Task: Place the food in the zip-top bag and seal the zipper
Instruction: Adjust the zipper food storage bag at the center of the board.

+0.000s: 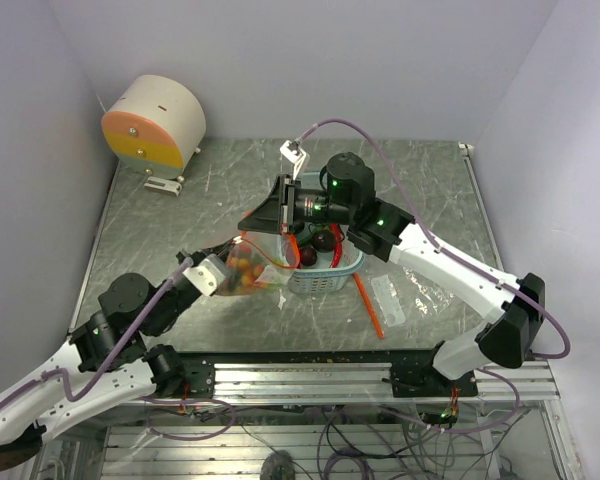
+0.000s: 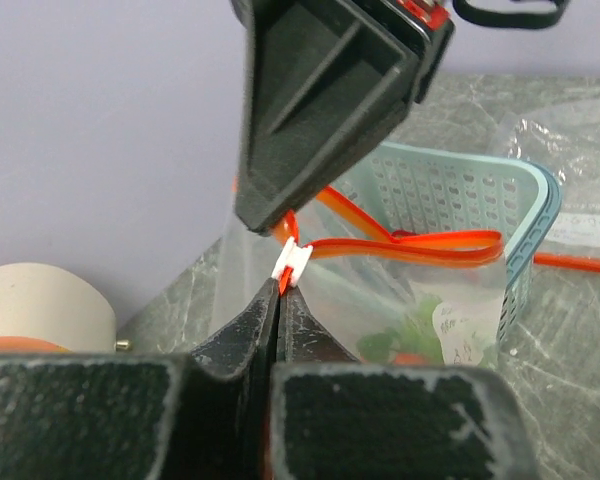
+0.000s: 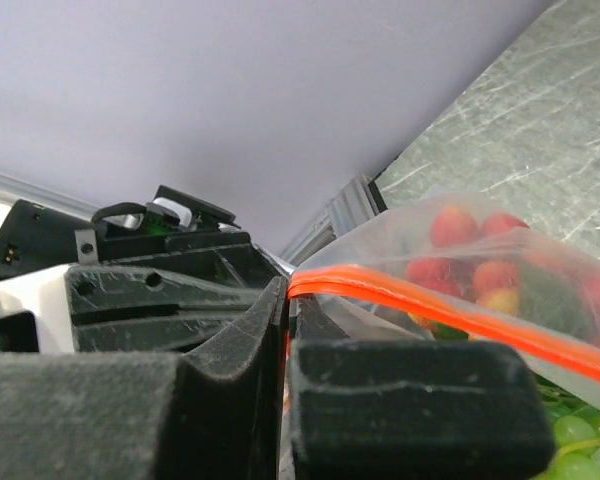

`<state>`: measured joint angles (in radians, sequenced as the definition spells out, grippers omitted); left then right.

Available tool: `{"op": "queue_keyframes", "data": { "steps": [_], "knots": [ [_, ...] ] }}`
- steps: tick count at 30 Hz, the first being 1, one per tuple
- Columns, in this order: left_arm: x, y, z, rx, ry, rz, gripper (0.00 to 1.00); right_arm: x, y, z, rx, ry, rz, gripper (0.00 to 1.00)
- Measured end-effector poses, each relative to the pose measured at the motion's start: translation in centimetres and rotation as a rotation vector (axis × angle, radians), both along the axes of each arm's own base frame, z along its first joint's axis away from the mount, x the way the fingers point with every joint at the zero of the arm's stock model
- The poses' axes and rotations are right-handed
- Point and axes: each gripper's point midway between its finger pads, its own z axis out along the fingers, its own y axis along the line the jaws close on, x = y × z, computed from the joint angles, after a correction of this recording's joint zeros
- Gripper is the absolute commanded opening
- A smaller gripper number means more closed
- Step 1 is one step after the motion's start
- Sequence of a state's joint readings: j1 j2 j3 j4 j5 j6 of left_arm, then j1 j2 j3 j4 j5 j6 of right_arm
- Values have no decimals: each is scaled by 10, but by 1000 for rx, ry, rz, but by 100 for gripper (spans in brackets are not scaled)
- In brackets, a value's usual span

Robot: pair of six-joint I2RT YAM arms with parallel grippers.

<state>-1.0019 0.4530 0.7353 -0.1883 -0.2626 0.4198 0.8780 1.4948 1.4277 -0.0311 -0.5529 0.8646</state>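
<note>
The zip-top bag point(image 1: 252, 262) hangs between both grippers, left of the light-blue basket point(image 1: 325, 270). Food point(image 1: 242, 274) shows through its clear wall, red and orange pieces point(image 3: 470, 262) above green ones point(image 2: 412, 330). My left gripper point(image 2: 282, 288) is shut on the zipper point(image 2: 410, 245) just below its white slider point(image 2: 292, 262). My right gripper point(image 3: 288, 292) is shut on the zipper point(image 3: 460, 310) at the same corner, and from the left wrist it looms directly above as a black wedge point(image 2: 320, 100). From above, the two grippers point(image 1: 236, 246) point(image 1: 248, 228) meet at the bag's top left corner.
Dark and red pieces remain in the basket point(image 2: 450, 190). A second flat clear bag point(image 1: 388, 298) with an orange strip point(image 1: 368, 305) lies right of the basket. A cream-and-orange drum point(image 1: 155, 122) stands at the back left. Walls close in the table.
</note>
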Motion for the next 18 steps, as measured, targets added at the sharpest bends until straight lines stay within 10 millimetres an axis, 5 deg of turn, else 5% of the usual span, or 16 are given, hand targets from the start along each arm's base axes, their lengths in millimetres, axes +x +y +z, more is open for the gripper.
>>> {"op": "queue_keyframes", "data": {
  "steps": [3,7,14,18],
  "knots": [
    [-4,8,9,-44,-13,9,7,1,-2,-4,-17,-14,-26,1],
    [-9,16,14,-81,-16,10,7,0,-4,-9,-35,-36,-45,15],
    [-9,22,1,-66,33,33,7,13,-23,-21,-66,-163,-114,29],
    [-10,25,-5,-57,55,40,7,7,-32,-16,-53,-297,-94,51]
  ]
}}
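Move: Both hands already pinch the zipper bag's orange rim, fingertips close together. From the right hand the filled bag's middle hangs about 10 cm below, 4 cm to the right and 3 cm back; the white slider is some 2 cm below, 2 cm back and 1 cm left; the basket's middle stands roughly 17 cm right, 10 cm ahead and 27 cm below. From the left hand, the bag is about 4 cm right, 2 cm back and 8 cm below. The right fingers open over a third of their range and let go of the orange rim, then that hand draws off about 3 cm to the right and 2 cm down, away from the slider, rolling some 15 degrees about its fingers. The left keeps its pinch at the slider corner and carries it about 2.5 cm left, dipping back after a small rise. ##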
